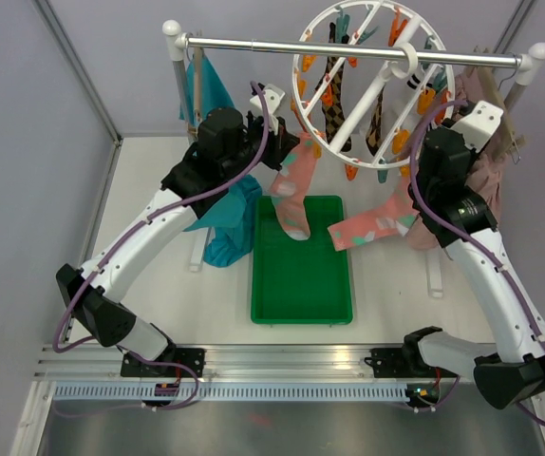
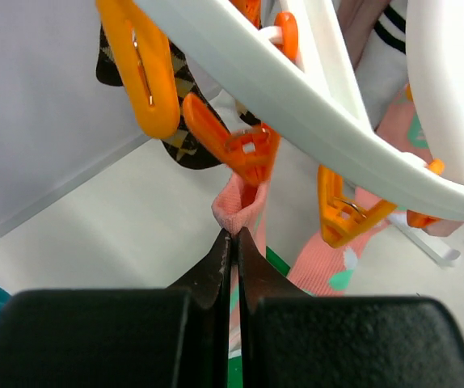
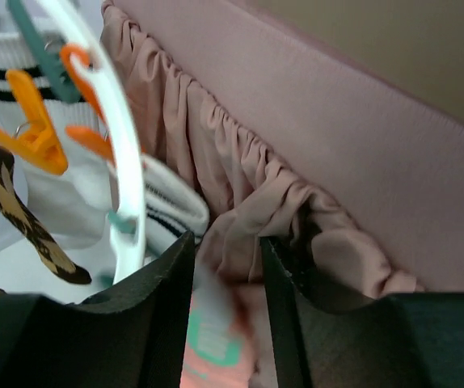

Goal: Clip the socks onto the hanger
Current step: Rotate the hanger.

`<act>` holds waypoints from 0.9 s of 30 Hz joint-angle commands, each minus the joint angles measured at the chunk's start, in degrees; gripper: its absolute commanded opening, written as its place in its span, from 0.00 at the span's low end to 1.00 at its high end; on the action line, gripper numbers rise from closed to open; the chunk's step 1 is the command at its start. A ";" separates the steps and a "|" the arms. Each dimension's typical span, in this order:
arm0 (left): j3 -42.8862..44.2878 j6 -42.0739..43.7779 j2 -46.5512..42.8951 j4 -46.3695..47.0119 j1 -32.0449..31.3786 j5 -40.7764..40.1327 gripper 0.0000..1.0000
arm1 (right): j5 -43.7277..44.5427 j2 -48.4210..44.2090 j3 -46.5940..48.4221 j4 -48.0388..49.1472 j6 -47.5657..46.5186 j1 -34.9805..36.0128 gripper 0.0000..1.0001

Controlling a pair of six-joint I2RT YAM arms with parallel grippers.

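The white round hanger [image 1: 367,66] hangs from a rail, with argyle socks [image 1: 334,109] and a striped white sock [image 3: 54,194] clipped to it. My left gripper [image 2: 234,234] is shut on the cuff of a pink sock [image 2: 240,206], right under an orange clip [image 2: 244,149]. That sock dangles over the tray [image 1: 294,195]. My right gripper [image 3: 225,240] stands open beside the ring's rim [image 3: 123,162]. A second pink sock [image 3: 216,339], blurred, lies loose between its fingers. In the top view this sock [image 1: 372,226] stretches out toward the tray.
A green tray [image 1: 301,304] sits on the table below the hanger. A teal garment [image 1: 225,223] hangs at the left of the rail [image 1: 253,44]. A dusty-pink skirt [image 3: 313,162] hangs close behind the right gripper. Several orange and teal clips dangle from the ring.
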 commanded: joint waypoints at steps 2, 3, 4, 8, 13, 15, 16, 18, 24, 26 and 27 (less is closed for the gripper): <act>1.78 4.54 -1.40 0.47 -1.29 2.22 0.02 | -5.41 -0.87 3.37 1.57 0.93 -2.08 0.48; 1.70 4.81 -1.48 0.38 -1.55 2.23 0.02 | -6.38 -2.00 3.19 1.39 1.11 -2.00 0.50; 1.87 5.07 -1.22 0.12 -2.17 2.40 0.02 | -7.18 -2.45 3.36 0.61 1.89 -2.00 0.54; 3.28 7.53 -0.26 -1.64 -4.10 2.49 0.02 | -12.18 -4.47 4.50 -5.53 4.00 -2.00 0.61; 4.33 9.47 0.63 -2.96 -6.47 1.17 0.02 | -23.94 -8.34 6.17 -11.42 7.08 -2.00 0.68; 4.60 10.52 0.89 -3.66 -7.26 0.47 0.02 | -27.38 -9.57 7.58 -13.19 7.96 -2.00 0.70; 4.86 10.70 1.06 -3.84 -7.53 0.21 0.02 | -30.88 -9.83 9.41 -15.03 8.22 -2.00 0.72; 5.12 11.40 1.33 -4.45 -8.14 -0.15 0.02 | -33.80 -10.88 11.00 -16.62 8.75 -2.00 0.74; 6.35 12.46 2.56 -5.77 -9.38 -0.94 0.02 | -44.61 -13.79 14.96 -19.35 10.42 -2.00 0.78; 6.62 12.72 2.82 -5.95 -9.55 -1.46 0.02 | -50.83 -13.88 15.32 -19.61 11.04 -2.00 0.79; 6.53 12.72 3.00 -5.95 -9.64 -1.73 0.02 | -52.34 -13.88 15.66 -19.79 11.30 -2.00 0.79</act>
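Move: The hanger's middle is roughly 14 cm to the left of my right hand, 7 cm ahead and a little higher; the pink cloth is about 4 cm ahead, 4 cm to the right and 10 cm down. From my left hand, already pinching a pink sock, the hanger's middle lies some 6 cm ahead, 16 cm to the right and 6 cm up, with an orange clip about 2 cm ahead, 2 cm to the right and 3 cm above. I take my right hand away from the hanger's right side, sweeping about 10 cm up, 9 cm back and 8 cm left to bring it by the near right rim, swinging it some 40 degrees counter-clockwise as its fingers open wide. My left hand keeps its pinch on the sock and carries it about 5 cm back and 5 cm right, under the rim, turning slightly clockwise. ##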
